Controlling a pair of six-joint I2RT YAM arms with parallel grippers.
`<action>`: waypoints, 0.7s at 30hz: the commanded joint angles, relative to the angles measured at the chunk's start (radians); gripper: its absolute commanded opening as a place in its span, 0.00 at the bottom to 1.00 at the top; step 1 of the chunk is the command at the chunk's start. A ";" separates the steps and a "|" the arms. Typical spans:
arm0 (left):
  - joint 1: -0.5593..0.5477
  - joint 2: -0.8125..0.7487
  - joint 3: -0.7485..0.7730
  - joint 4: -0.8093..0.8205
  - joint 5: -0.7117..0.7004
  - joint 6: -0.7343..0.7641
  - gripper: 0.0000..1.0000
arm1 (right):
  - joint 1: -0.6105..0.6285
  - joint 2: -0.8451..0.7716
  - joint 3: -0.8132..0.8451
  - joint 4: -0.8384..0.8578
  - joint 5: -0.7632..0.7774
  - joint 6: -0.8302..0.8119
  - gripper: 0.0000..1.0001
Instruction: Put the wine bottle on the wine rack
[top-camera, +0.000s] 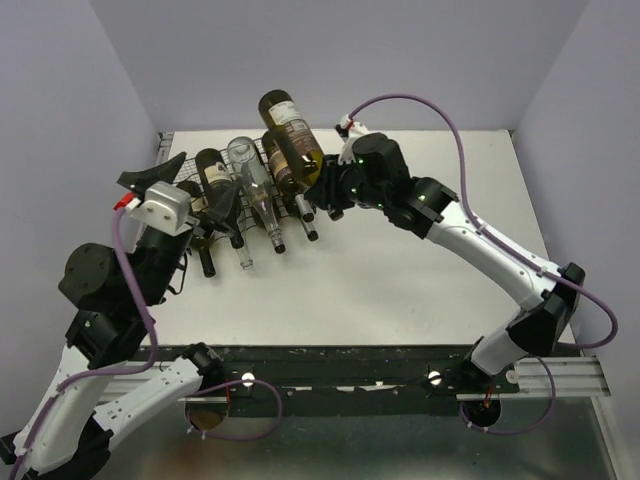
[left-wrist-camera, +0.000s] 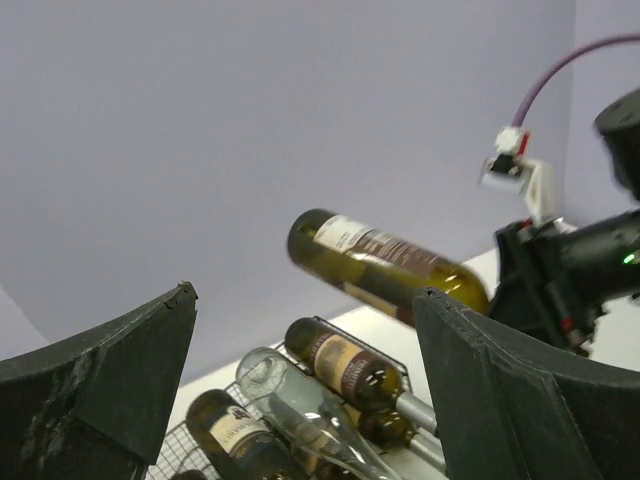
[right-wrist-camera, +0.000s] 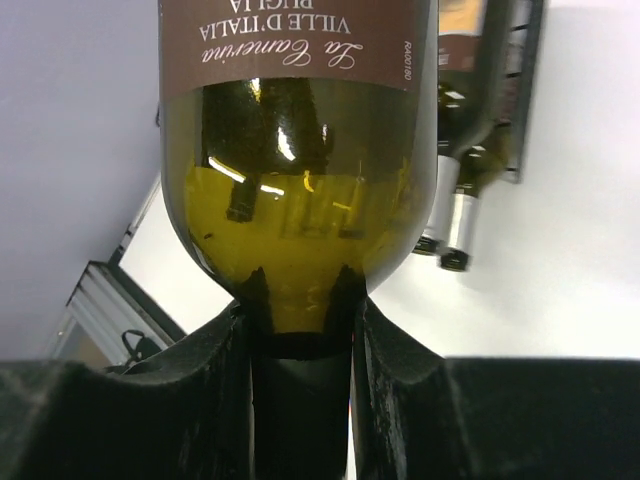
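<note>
My right gripper (top-camera: 322, 190) is shut on the neck of a green wine bottle (top-camera: 291, 141) with a brown label. It holds the bottle in the air, tilted, above the right end of the black wire wine rack (top-camera: 176, 165). The right wrist view shows the bottle (right-wrist-camera: 298, 150) filling the frame, its neck between my fingers (right-wrist-camera: 395, 350). The left wrist view shows the bottle (left-wrist-camera: 385, 265) hanging over the rack (left-wrist-camera: 185, 440). My left gripper (top-camera: 180, 195) is open and empty over the rack's left part.
Several bottles lie in the rack: dark ones (top-camera: 213, 180), a clear one (top-camera: 252, 180) and a brown-labelled one (left-wrist-camera: 345, 365), necks toward me. A purple cable (top-camera: 450, 120) loops over the right arm. Grey walls close the back and sides.
</note>
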 joint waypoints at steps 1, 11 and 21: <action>-0.002 -0.037 0.066 -0.123 -0.048 -0.195 0.99 | 0.120 0.094 0.078 0.212 0.024 0.018 0.01; -0.003 -0.057 0.189 -0.232 -0.019 -0.275 0.99 | 0.294 0.326 0.144 0.502 0.138 0.129 0.01; -0.003 -0.083 0.268 -0.377 -0.017 -0.330 0.99 | 0.381 0.631 0.462 0.550 0.336 0.212 0.01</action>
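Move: About 35 cm to the right hand's left, some 6 cm farther out and 20 cm lower, is the empty upper slot at the rack's left end, for the wine bottle already held by its neck. In the same upper row, clear bottle and dark bottle lie roughly 18 and 28 cm left, both some 5 cm ahead and 19 cm below. From the left hand, the slot is around 16 cm ahead, 10 cm left and 37 cm down. Sweeping the held bottle fast to the left across the filled rack slots, the right hand travels about 23 cm towards the rack's left end, sinking some 8 cm and easing back about 5 cm on the way; the descent levels off near the end. It keeps its grip on the neck, body pointing out ahead, with a counter-clockwise turn of about 10 degrees. The empty, open left hand draws back, left and up. ##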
